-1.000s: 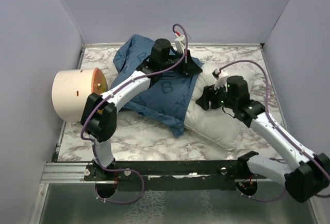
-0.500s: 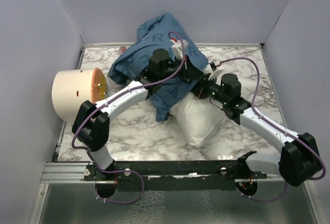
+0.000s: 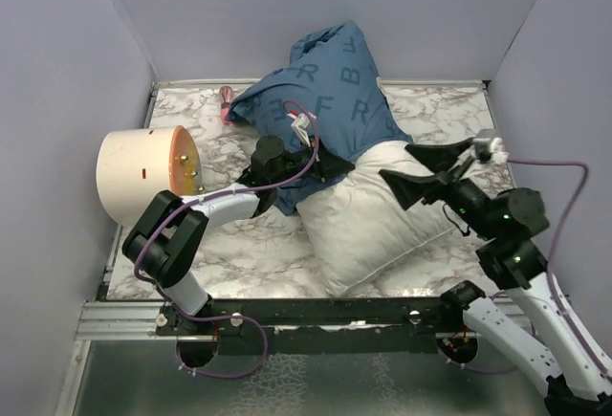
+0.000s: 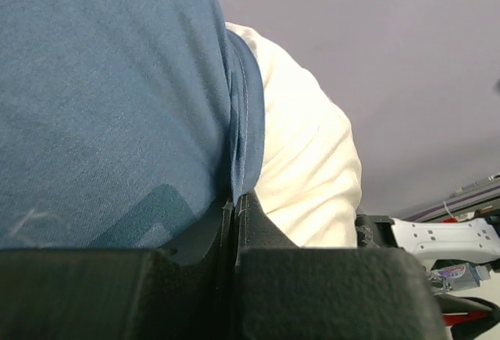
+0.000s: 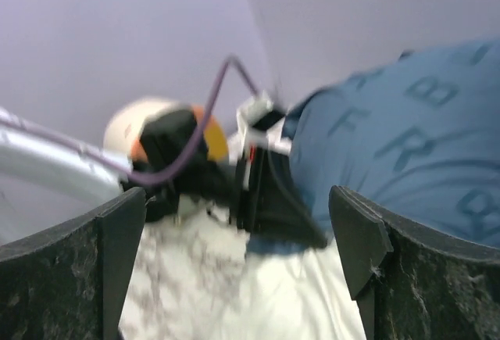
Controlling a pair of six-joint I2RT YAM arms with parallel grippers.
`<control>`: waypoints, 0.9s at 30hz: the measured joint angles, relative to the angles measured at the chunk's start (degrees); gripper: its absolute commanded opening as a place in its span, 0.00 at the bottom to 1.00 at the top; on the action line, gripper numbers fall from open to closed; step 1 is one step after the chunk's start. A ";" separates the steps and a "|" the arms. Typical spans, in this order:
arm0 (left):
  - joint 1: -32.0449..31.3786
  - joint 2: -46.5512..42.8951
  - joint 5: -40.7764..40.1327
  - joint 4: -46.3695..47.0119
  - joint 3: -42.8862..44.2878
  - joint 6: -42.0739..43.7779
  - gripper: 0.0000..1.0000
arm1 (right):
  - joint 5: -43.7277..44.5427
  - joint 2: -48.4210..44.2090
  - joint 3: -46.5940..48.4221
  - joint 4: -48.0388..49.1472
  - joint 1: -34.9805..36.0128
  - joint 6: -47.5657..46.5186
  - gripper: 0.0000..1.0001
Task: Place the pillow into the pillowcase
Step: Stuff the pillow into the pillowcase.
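The blue lettered pillowcase [image 3: 335, 81] is bunched up at the back of the table, over the far end of the white pillow [image 3: 373, 225]. The pillow's near end lies bare on the marble. My left gripper [image 3: 346, 162] is shut on the pillowcase's hem at the pillow's edge. In the left wrist view the left gripper [image 4: 235, 203] pinches that hem, with the pillowcase [image 4: 109, 82] to the left and the pillow [image 4: 308, 160] to the right. My right gripper [image 3: 396, 162] hangs open high above the pillow, holding nothing. In the right wrist view the right gripper [image 5: 242, 246] frames the pillow [image 5: 258, 309], the pillowcase [image 5: 398, 144] and the left gripper [image 5: 269, 191].
A cream cylinder with an orange end [image 3: 143, 175] lies on its side at the left of the table. A small pink thing [image 3: 227, 103] sits at the back left, by the pillowcase. Lilac walls close in the marble table [image 3: 239, 253] on three sides.
The left gripper has drawn back toward the near left with the hem; the pillowcase has risen over the pillow's far end. The right gripper has opened and pulled back to the right.
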 measured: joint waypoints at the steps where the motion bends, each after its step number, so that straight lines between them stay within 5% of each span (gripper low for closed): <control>1: 0.04 0.07 0.15 1.38 -0.57 -0.31 0.00 | 2.27 -1.20 3.17 -1.99 0.00 0.07 1.00; 4: 0.09 0.22 0.28 3.74 -1.55 -0.59 0.00 | 13.16 -1.42 10.40 -8.15 0.02 1.95 1.00; 9: 0.09 -0.35 0.44 3.17 -1.66 0.81 0.00 | 23.96 3.10 7.58 -16.26 -1.31 6.27 1.00; 18: 0.72 -4.15 1.92 -2.75 -1.40 5.68 0.00 | 8.87 10.29 -3.23 -17.55 -21.73 7.74 0.97; 21: 0.85 -4.17 2.82 -3.85 -0.63 6.43 0.00 | 0.81 11.82 -6.32 -12.52 -24.48 7.76 0.72; 24: 0.94 -4.17 3.78 -5.29 0.90 6.82 0.00 | -8.66 17.64 -9.75 -3.13 -25.09 9.01 0.23; 27: 0.92 -4.15 4.83 -7.82 4.33 6.88 0.00 | -16.79 25.66 -9.46 4.94 -25.31 10.82 0.01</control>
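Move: The bulge of white pillow just outside the pillowcase mouth lies about 9 cm ahead of the open right hand, 6 cm to its right and 18 cm below. From there, the hem's far-right corner is some 7 cm farther ahead and 4 cm farther right. The pillow's near corner is about 9 cm back from the right hand, 5 cm left and 30 cm down. From the left hand, already on the near part of the hem, the bulge is about 9 cm right, level ahead, 5 cm lower. The right fingers end up closing on the white pillow beside the case mouth, pinching a fold. The hand gets there by lifting briefly and swinging right, then plunging forward and down, still open and tipping its fingers some 35 degrees downward, and cutting back left as they shut; it ends nearly 18 cm lower. The left hand keeps its pinch on the hem and raises it about 3 cm, mostly late. ##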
